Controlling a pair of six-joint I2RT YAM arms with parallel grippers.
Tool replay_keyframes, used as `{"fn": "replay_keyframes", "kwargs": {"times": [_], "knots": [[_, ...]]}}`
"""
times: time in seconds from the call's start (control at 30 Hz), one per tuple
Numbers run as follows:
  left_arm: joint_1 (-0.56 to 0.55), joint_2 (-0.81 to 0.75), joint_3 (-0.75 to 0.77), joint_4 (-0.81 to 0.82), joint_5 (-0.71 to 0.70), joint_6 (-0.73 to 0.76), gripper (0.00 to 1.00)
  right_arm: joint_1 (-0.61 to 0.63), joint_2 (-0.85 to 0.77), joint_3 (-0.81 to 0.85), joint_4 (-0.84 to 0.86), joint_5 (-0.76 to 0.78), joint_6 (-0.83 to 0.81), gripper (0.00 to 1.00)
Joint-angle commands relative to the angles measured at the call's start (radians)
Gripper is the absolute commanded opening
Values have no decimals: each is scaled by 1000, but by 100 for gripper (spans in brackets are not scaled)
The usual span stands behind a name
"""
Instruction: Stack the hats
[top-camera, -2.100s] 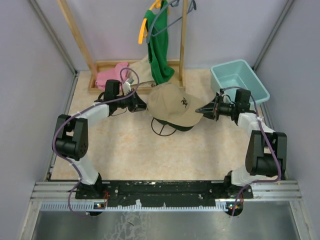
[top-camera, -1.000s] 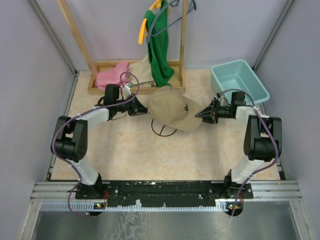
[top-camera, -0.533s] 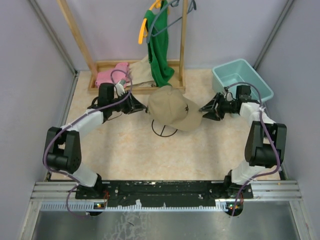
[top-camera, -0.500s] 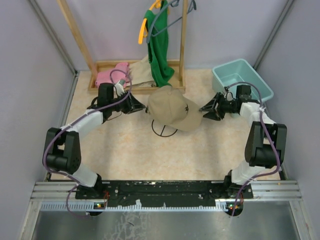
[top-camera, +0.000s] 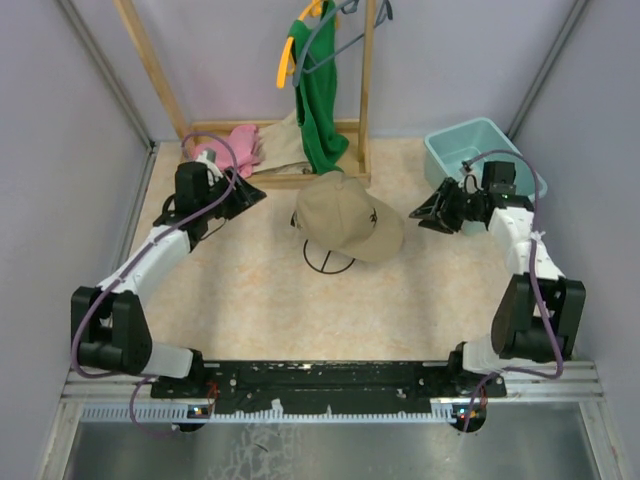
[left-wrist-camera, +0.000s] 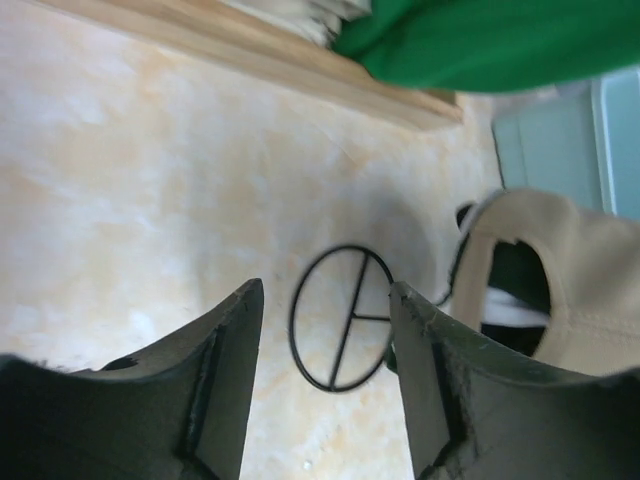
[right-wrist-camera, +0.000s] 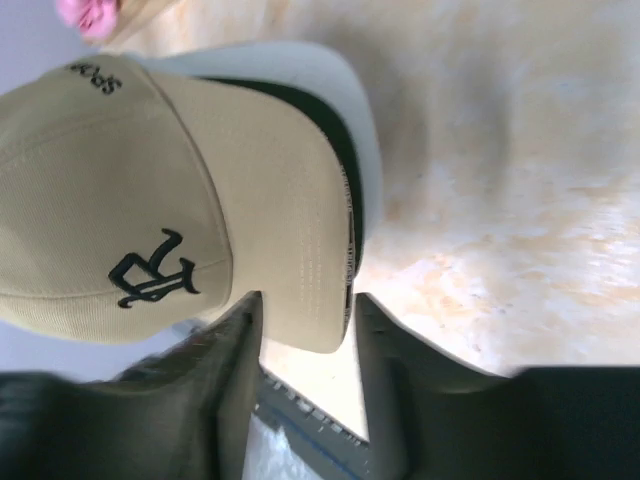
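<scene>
The tan cap (top-camera: 347, 214) with dark lettering lies on top of the pile of hats at the table's middle. In the right wrist view the tan cap (right-wrist-camera: 150, 190) covers a black brim (right-wrist-camera: 338, 140) and a white brim (right-wrist-camera: 300, 62) beneath it. In the left wrist view its open back (left-wrist-camera: 560, 290) shows black and white fabric inside. My left gripper (top-camera: 260, 196) is open and empty, to the left of the pile. My right gripper (top-camera: 416, 213) is open and empty, to the right of it. Both stand apart from the cap.
A black wire ring (top-camera: 328, 257) lies on the table at the pile's near side and also shows between my left fingers (left-wrist-camera: 343, 330). A wooden rack (top-camera: 270, 130) with the green shirt (top-camera: 320, 100) and pink cloth (top-camera: 228, 148) stands behind. A teal bin (top-camera: 482, 158) sits back right.
Both grippers held the tan cap's sides, lowered it onto the pile and let go. Both have since drawn back outward, left arm to the left, right arm to the right.
</scene>
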Motion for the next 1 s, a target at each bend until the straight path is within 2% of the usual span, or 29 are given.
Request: {"fn": "replay_keyframes", "kwargs": {"times": [0.0,0.03,0.07,0.2,0.3,0.47,0.67,0.8,0.87,0.97], "knots": [[53,8,24,-50,-101,52,62,-7,-160,83,-154,310,-83,26],[57,21,33,-53,-91,60,65,-7,-191,79,-183,390,-84,10],[58,35,43,-57,-81,66,67,-8,-219,78,-235,485,-83,0],[61,94,80,-51,-19,79,74,-16,-265,39,-335,819,-63,0],[61,140,118,-57,27,86,79,-52,-245,6,-341,938,-33,0],[61,185,182,-79,74,100,99,-141,-172,4,-240,1037,-24,0],[61,153,156,-66,53,116,99,-148,15,120,-98,1163,-26,0],[63,125,117,-59,33,116,99,-135,147,196,12,1076,-6,0],[64,121,108,-60,32,114,99,-94,239,275,8,1032,20,0],[64,118,107,-63,33,114,99,-26,296,366,57,1022,35,0]]}}
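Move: The hats are already stacked, and I hold nothing. The blue bin lies about 17 cm to my right hand's right, 13 cm farther out and some 10 cm lower; the tan hat is about 17 cm to that hand's left, level ahead, slightly lower. From my left hand, the bin is nearly 60 cm right and 8 cm out, the hat some 25 cm right and 4 cm back, and the wooden rack's base 16 cm ahead, 5 cm right, 15 cm down. I swing my right hand away from the tan hat, about 22 cm to my right, shutting the empty fingers early. It rises slightly, then sinks and draws back some 6 cm to round the bin's near side, turning clockwise and pointing down more steeply. Then I drive it about 10 cm forward against the bin's near right corner. My left hand eases some 3 cm forward and a little left and down, opening wide. ##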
